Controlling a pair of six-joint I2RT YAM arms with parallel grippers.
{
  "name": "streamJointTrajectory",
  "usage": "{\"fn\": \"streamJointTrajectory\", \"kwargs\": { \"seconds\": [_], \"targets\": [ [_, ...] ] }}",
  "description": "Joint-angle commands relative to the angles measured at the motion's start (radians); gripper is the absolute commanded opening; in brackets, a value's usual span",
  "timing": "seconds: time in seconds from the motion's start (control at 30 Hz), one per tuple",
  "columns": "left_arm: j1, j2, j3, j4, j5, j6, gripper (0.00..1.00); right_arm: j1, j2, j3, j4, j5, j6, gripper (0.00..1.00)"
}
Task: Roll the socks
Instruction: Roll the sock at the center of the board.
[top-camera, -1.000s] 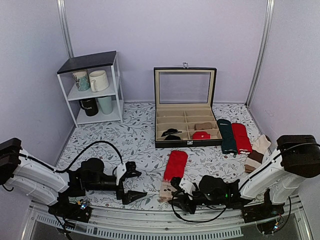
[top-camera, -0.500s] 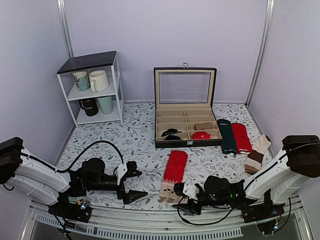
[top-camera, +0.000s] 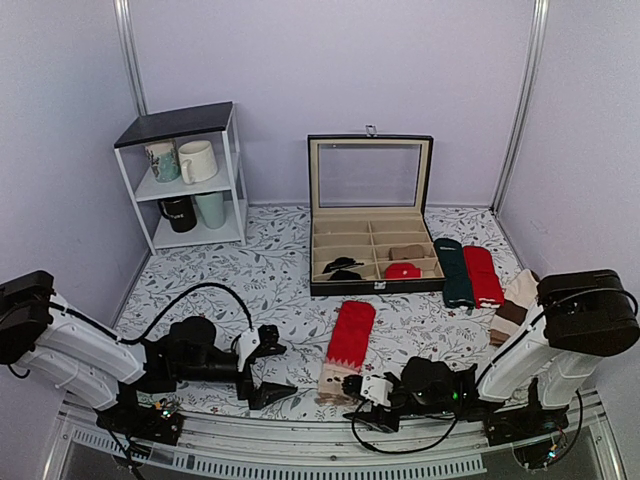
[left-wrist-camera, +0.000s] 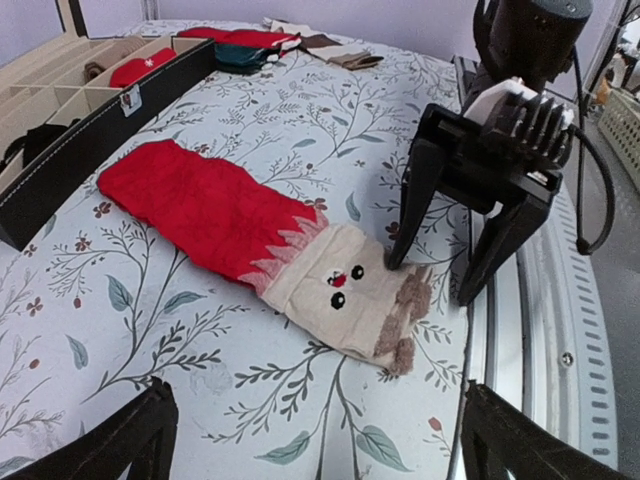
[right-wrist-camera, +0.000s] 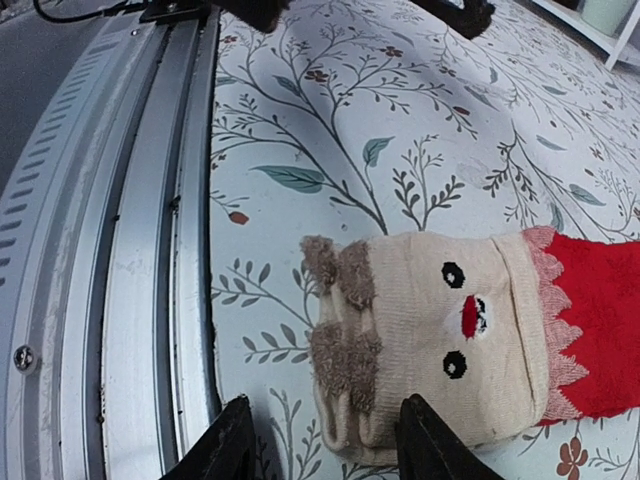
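The socks (top-camera: 350, 335) lie flat as a stacked pair on the floral cloth, red leg pointing to the case, beige face end (top-camera: 334, 381) nearest the rail. They also show in the left wrist view (left-wrist-camera: 215, 215) and the right wrist view (right-wrist-camera: 440, 330). My right gripper (top-camera: 360, 400) is open and low at the beige end; its fingers (right-wrist-camera: 228, 448) straddle the end's near corner (right-wrist-camera: 345, 425). From the left wrist its tips (left-wrist-camera: 400, 255) stand on the cloth beside the fuzzy edge. My left gripper (top-camera: 272, 370) is open and empty, left of the socks, its fingers (left-wrist-camera: 135, 440) wide apart.
An open black compartment case (top-camera: 370, 250) stands behind the socks. A dark green sock (top-camera: 458, 272), a plain red sock (top-camera: 483, 275) and beige-brown socks (top-camera: 514, 305) lie at the right. A white shelf with mugs (top-camera: 190, 180) is back left. A metal rail (top-camera: 300, 455) runs along the near edge.
My right gripper has settled low at the beige end's near corner. My left gripper has not moved. The socks have not moved.
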Motion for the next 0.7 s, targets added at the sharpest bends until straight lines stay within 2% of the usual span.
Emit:
{"fn": "streamJointTrajectory", "kwargs": {
  "seconds": [0.0, 0.1, 0.23, 0.3, 0.47, 0.53, 0.67],
  "targets": [
    [-0.013, 0.005, 0.021, 0.006, 0.017, 0.019, 1.0, -0.005, 0.066, 0.0, 0.028, -0.002, 0.025, 0.44],
    [-0.013, -0.001, 0.019, 0.005, 0.02, 0.022, 0.99, -0.005, 0.078, -0.027, 0.053, 0.024, 0.078, 0.35],
    [-0.015, -0.005, 0.02, 0.004, 0.052, 0.024, 0.99, -0.001, 0.076, -0.032, 0.023, 0.036, 0.143, 0.29],
    [-0.016, -0.003, 0.019, 0.005, 0.068, 0.026, 0.99, -0.001, 0.078, -0.023, -0.01, 0.02, 0.166, 0.18],
    [-0.025, 0.0, 0.025, 0.005, 0.088, 0.057, 0.98, -0.001, 0.075, -0.023, -0.026, -0.007, 0.259, 0.05],
    [-0.029, -0.002, 0.03, 0.007, 0.102, 0.068, 0.98, -0.004, 0.074, -0.025, -0.028, -0.025, 0.305, 0.01],
    [-0.039, 0.005, 0.043, 0.034, 0.158, 0.095, 0.95, -0.038, 0.075, -0.018, -0.052, -0.122, 0.486, 0.0]
  ]
}}
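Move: The center sock's near right corner, at its brown-toed end, lies almost between the right fingers, within about 1 cm ahead and left and 1 cm below, the far finger over the fabric and the near one beyond its end; the sock's middle is some 13 cm ahead. The box is roughly 36 cm ahead and 5 cm right, the green sock about 36 cm ahead and 25 cm right. From the left hand that corner lies about 14 cm right, 4 cm back and 7 cm down. The sock's brown-toed corner is pinched as the right fingers close from half open to shut, the hand staying low and nearly in place while its wrist rolls about 15 degrees around the finger line and swings slightly clockwise. The left hand, still wide open, draws back some 2 cm and a little right, turning slightly clockwise, towards the sock's near end. ##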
